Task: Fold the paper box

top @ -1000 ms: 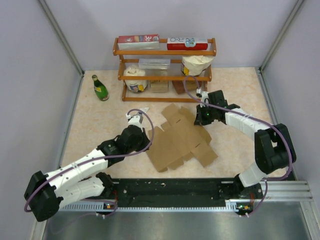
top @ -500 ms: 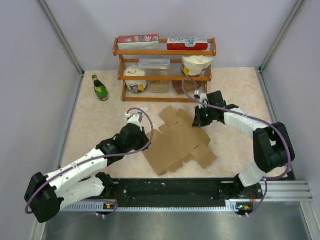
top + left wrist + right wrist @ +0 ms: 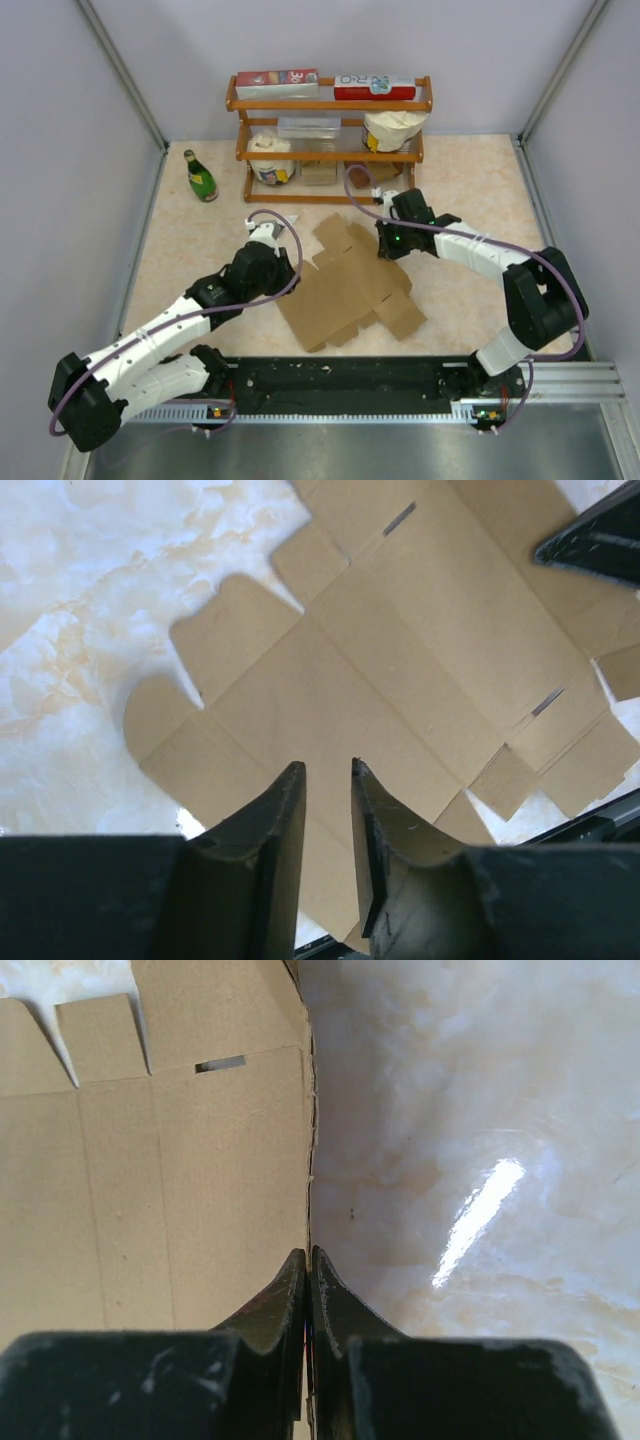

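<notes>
The paper box (image 3: 350,285) is a flat brown die-cut sheet lying on the marbled table in the middle. In the right wrist view my right gripper (image 3: 308,1255) is shut on the straight right-hand edge of the paper box (image 3: 180,1180), which runs into the closed jaws. From above, the right gripper (image 3: 388,247) sits at the sheet's far right corner. My left gripper (image 3: 287,270) hovers over the sheet's left part. Its jaws (image 3: 327,772) stand slightly apart, with nothing between them and the paper box (image 3: 400,660) below. The right gripper's dark tip (image 3: 600,545) shows at that view's top right.
A wooden shelf (image 3: 330,105) stands at the back with red-and-white cartons, white tubs and small brown blocks. A green bottle (image 3: 200,176) stands at the back left. Walls close in both sides, and a black rail (image 3: 340,375) runs along the near edge.
The right gripper has pulled the sheet to the left and slightly nearer. The left gripper, shut before, has opened a little and shifted back and left.
</notes>
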Controlling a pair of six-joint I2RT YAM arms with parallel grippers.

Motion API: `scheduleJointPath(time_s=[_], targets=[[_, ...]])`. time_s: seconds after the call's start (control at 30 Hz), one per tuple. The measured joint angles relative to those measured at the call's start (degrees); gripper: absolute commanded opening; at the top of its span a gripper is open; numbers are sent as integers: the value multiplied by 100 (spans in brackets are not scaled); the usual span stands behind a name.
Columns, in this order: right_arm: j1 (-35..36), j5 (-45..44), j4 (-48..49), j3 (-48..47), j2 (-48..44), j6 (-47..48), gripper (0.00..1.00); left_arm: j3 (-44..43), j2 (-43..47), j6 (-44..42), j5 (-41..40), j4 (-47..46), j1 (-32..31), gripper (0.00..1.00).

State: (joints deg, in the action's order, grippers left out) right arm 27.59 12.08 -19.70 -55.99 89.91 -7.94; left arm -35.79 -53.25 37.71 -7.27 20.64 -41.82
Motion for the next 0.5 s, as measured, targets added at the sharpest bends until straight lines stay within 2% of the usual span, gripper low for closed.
scheduleJointPath(time_s=[0.13, 0.27, 0.33, 0.43, 0.5], targets=[[348, -389, 2, 13, -74, 68, 0, -107, 79, -103, 24, 24, 103, 39], [380, -693, 98, 162, -293, 155, 0, -155, 170, -203, 39, 66, 205, 49], [393, -831, 142, 302, -463, 264, 0, -160, 236, -243, 42, 87, 264, 56], [457, -1045, 168, 511, -750, 461, 0, -168, 321, -350, 44, 94, 391, 75], [505, -1189, 175, 595, -918, 546, 0, -216, 352, -439, 76, 96, 538, 80]])
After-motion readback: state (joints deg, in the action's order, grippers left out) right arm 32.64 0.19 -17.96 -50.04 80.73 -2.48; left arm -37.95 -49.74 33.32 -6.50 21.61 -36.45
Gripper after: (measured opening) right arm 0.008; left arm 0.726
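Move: The left hand is empty, and the paper box's middle lies about 13 cm to its right, nearly level with it and some 11 cm below. The box edge in the right fingers is about 21 cm to its right and 6 cm ahead, while the small plastic packet is 14 cm ahead and 3 cm left. From the right hand, the box's middle is roughly 8 cm back, 8 cm left and a little lower. Rising about 3 cm while drifting 2 cm left and 2 cm forward, the left hand draws away from the box as its fingers spread from slightly to mostly open. The right hand keeps its pinch on the box's edge. It goes briefly left, then about 2.5 cm right, lifting and easing back slightly, its fingertips swinging some 15 degrees outward to point more forward. ##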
